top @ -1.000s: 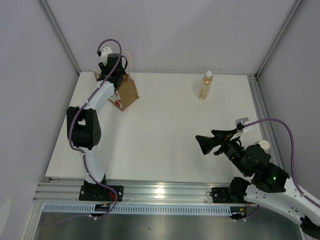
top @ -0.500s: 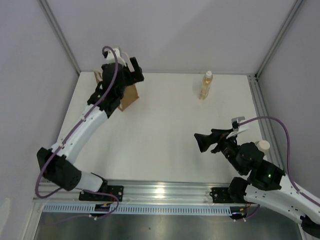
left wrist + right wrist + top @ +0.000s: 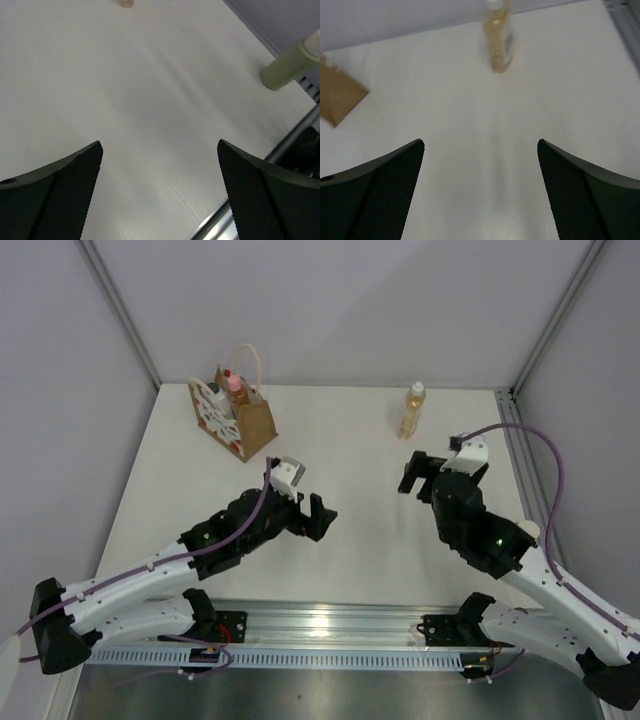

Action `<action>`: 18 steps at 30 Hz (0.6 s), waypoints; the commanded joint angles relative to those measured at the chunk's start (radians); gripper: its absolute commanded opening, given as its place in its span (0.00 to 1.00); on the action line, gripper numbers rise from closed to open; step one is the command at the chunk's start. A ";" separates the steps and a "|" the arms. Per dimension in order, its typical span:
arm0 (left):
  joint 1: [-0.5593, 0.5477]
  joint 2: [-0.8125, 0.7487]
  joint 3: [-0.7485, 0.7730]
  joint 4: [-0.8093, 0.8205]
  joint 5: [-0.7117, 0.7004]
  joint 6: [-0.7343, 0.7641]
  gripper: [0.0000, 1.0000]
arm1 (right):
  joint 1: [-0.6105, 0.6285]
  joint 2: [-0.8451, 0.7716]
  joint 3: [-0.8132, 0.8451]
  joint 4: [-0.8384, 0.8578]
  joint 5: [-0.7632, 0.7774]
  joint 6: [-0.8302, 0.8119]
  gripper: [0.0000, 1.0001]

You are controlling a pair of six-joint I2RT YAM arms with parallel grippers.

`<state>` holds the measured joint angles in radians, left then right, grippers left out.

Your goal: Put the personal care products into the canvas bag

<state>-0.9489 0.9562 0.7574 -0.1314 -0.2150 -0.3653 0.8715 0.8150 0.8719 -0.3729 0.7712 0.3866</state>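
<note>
The canvas bag [image 3: 245, 426] stands at the table's far left, its cream handles up. A peach bottle with a pink cap [image 3: 233, 384] and a white bottle [image 3: 214, 394] stick out of its top. A tall amber bottle [image 3: 411, 411] with a white cap stands at the far right, and it shows ahead in the right wrist view [image 3: 499, 44]. The cream bottle [image 3: 527, 531] peeks out behind the right arm and appears in the left wrist view [image 3: 291, 65]. My left gripper [image 3: 318, 519] hangs open over mid-table. My right gripper [image 3: 418, 473] is open, short of the amber bottle.
A metal rail [image 3: 320, 622] runs along the table's near edge, and a frame rail [image 3: 522, 460] borders the right side. Grey walls close in the back and the sides. A corner of the bag [image 3: 339, 99] shows at the left of the right wrist view.
My left gripper opened at the bag and the arm swung back to mid-table, leaving a bottle in the bag. The right arm turned and moved up toward the amber bottle.
</note>
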 commanded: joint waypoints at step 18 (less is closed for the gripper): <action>-0.163 -0.218 -0.202 0.187 -0.262 0.097 0.99 | -0.762 -0.005 0.003 -0.506 0.122 0.351 0.99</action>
<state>-1.1122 0.7963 0.5636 0.0273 -0.3996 -0.2867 0.1440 0.7635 0.9020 -0.8078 0.8818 0.6567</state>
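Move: The right hand, open and empty, is after the green bottle with the white cap at the table's right side: about 22 cm to its right, some 6 cm back and roughly 19 cm below. The amber bottle stands about 33 cm straight ahead of this hand and some 20 cm below. From the left hand, which takes no part in this, the green bottle is about 53 cm to the right, 2 cm back and 14 cm lower. The right arm sweeps its empty, wide-open gripper some 22 cm to the right, swinging the fingers about 50 degrees clockwise towards the green bottle; after an early nudge forward it curves back and sinks about 4 cm, tipping the fingers slightly further down, and ends above the bottle without touching it. The left arm, also open and empty, draws back a few centimetres and then nearly stops while its fingers tilt up slightly. ##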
